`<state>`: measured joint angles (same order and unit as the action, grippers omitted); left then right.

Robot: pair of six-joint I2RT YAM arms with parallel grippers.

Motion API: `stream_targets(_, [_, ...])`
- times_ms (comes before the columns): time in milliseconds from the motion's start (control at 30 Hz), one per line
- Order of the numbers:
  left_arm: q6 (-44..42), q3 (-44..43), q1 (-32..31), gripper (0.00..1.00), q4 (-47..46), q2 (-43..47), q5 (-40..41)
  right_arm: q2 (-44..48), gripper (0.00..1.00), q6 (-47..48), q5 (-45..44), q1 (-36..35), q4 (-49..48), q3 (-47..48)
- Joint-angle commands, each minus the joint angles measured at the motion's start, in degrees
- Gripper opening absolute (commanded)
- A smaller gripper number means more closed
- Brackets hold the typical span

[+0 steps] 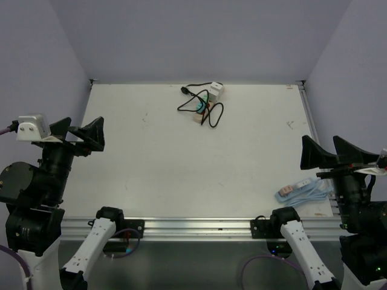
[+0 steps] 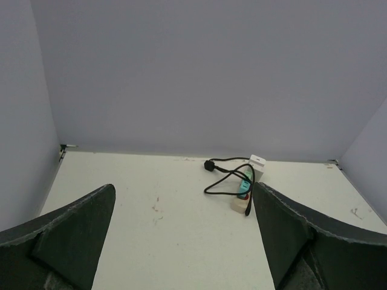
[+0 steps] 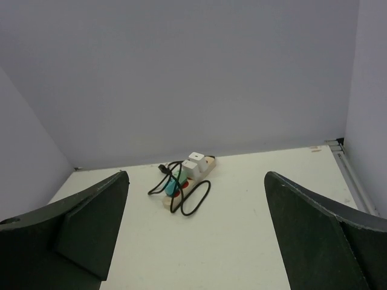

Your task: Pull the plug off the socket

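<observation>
The socket, a long cream power strip (image 1: 204, 112), lies at the far middle of the table. It carries two white adapters (image 1: 216, 90) and a teal plug (image 1: 201, 105). Its thin black cord (image 1: 215, 116) loops beside it and ends in a black plug (image 1: 186, 91). It also shows in the left wrist view (image 2: 238, 206) and the right wrist view (image 3: 167, 203), with the teal plug (image 3: 170, 186) upright in it. My left gripper (image 1: 81, 130) is open and empty at the near left. My right gripper (image 1: 328, 151) is open and empty at the near right. Both are far from the strip.
A light blue power strip (image 1: 299, 190) with its blue cord lies at the near right, beside my right arm. Grey walls stand close on the left, back and right. A metal rail (image 1: 193, 226) runs along the near edge.
</observation>
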<state>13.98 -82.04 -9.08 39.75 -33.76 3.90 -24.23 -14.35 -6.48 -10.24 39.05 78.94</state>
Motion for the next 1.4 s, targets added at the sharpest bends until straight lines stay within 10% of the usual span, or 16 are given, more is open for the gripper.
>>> stream_targets(0, [0.44,0.30,-0.23,1.00,-1.51,0.27,0.49,0.41,0.99,0.02,-0.81,-0.31,-0.64,-0.45])
stream_targets(567, [0.35,8.03,-0.23,1.00,-4.41,0.62,0.58,-3.44,0.99,-5.95,-4.24,-0.31,2.26,-7.56])
stream_targets(1367, [2.63,32.19,-0.23,0.99,-12.24,0.54,-3.64,-29.64,0.99,-40.85,-28.26,8.29,26.53,-32.86])
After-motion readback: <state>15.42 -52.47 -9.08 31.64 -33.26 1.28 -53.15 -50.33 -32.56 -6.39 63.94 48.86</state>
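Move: The pink plug, on the near-left end of the light-blue socket strip, lies roughly 46 cm below my right hand, about 6 cm ahead and 6 cm to its right. The white plug on that strip sits about 9 cm ahead and 13 cm right, the blue cable bundle about 5 cm ahead and 15 cm right. From my left hand the pink plug is some 50 cm right and 2 cm ahead; the far strip's teal plug is about 37 cm ahead, 24 cm right, 46 cm below. I swing my right hand down about 35 cm, first reaching forward and then drawing partly back while easing right, until the open fingers hang over the pink plug. As I sink, the wrist tips down some 70 degrees and turns clockwise. My left hand also sinks, moving a little forward towards the far strip and tilting down, fingers open. ##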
